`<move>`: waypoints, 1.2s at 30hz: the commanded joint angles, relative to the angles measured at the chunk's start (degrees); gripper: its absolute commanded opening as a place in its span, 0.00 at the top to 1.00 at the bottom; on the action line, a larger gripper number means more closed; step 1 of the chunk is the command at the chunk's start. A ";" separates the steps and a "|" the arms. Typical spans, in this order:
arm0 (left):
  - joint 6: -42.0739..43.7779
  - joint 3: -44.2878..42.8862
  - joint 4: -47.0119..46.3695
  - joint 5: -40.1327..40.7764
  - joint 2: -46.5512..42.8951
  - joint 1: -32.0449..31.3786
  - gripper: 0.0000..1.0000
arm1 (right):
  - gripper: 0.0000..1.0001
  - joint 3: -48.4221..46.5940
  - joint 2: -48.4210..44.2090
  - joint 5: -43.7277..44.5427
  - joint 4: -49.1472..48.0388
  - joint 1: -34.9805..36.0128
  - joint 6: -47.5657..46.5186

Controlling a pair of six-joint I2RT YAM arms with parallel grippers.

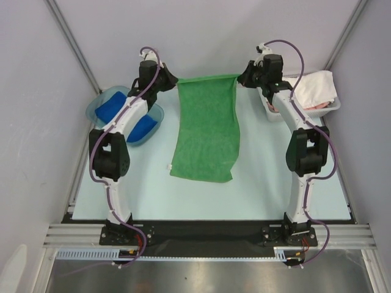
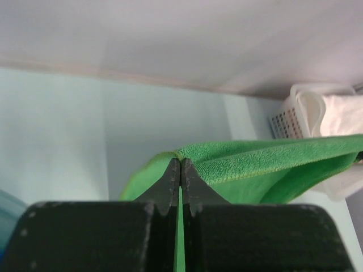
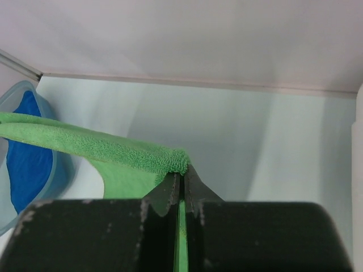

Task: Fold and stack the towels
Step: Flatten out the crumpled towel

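A green towel [image 1: 206,128] hangs stretched between both grippers at the far side of the table, its lower part trailing toward me on the surface. My left gripper [image 1: 172,80] is shut on the towel's far left corner [image 2: 180,154]. The right gripper [image 1: 241,77] is shut on the far right corner [image 3: 182,161]. Between them the top edge runs taut. A royal blue towel [image 1: 110,107] lies crumpled in the translucent bin [image 1: 95,108] at the left, partly hidden by my left arm. The blue towel [image 3: 25,164] also shows in the right wrist view. No purple towel is in view.
A white basket [image 1: 330,107] at the far right holds white and pinkish cloth [image 1: 314,88]; the white basket [image 2: 295,116] also shows in the left wrist view. Grey enclosure walls stand close behind and on both sides. The arm bases sit at the near edge.
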State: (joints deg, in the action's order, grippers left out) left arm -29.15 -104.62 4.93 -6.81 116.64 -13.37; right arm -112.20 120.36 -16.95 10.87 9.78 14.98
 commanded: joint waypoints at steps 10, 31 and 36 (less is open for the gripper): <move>6.37 27.88 -5.38 11.02 -37.32 -9.82 1.00 | 1.00 18.50 -33.33 12.99 3.70 6.65 -4.61; 11.83 35.10 1.75 23.24 -63.64 -21.44 1.00 | 1.00 22.65 -60.41 35.74 15.05 33.08 -9.53; 12.36 35.28 1.14 23.42 -64.34 -21.44 1.00 | 1.00 20.80 -60.77 46.11 14.00 43.99 -12.95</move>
State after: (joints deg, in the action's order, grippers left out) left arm -18.79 -69.08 7.05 15.16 53.56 -34.65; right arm -87.72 60.80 20.38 26.48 48.62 5.21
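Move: Both hands hold the green towel's far corners. The middle of its near edge, on the table, lies about 35 cm back, 11 cm right and 22 cm below the left hand, or 35 cm back, 14 cm left and 22 cm below the right. The blue bin stands about 9 cm back and 21 cm left of the left hand, and the white basket roughly 25 cm right and 2 cm back of the right hand, both some 17 cm lower. Both hands, still pinching the towel's corners, sweep back 30–34 cm and rise about 20 cm, fingers tipping up. ##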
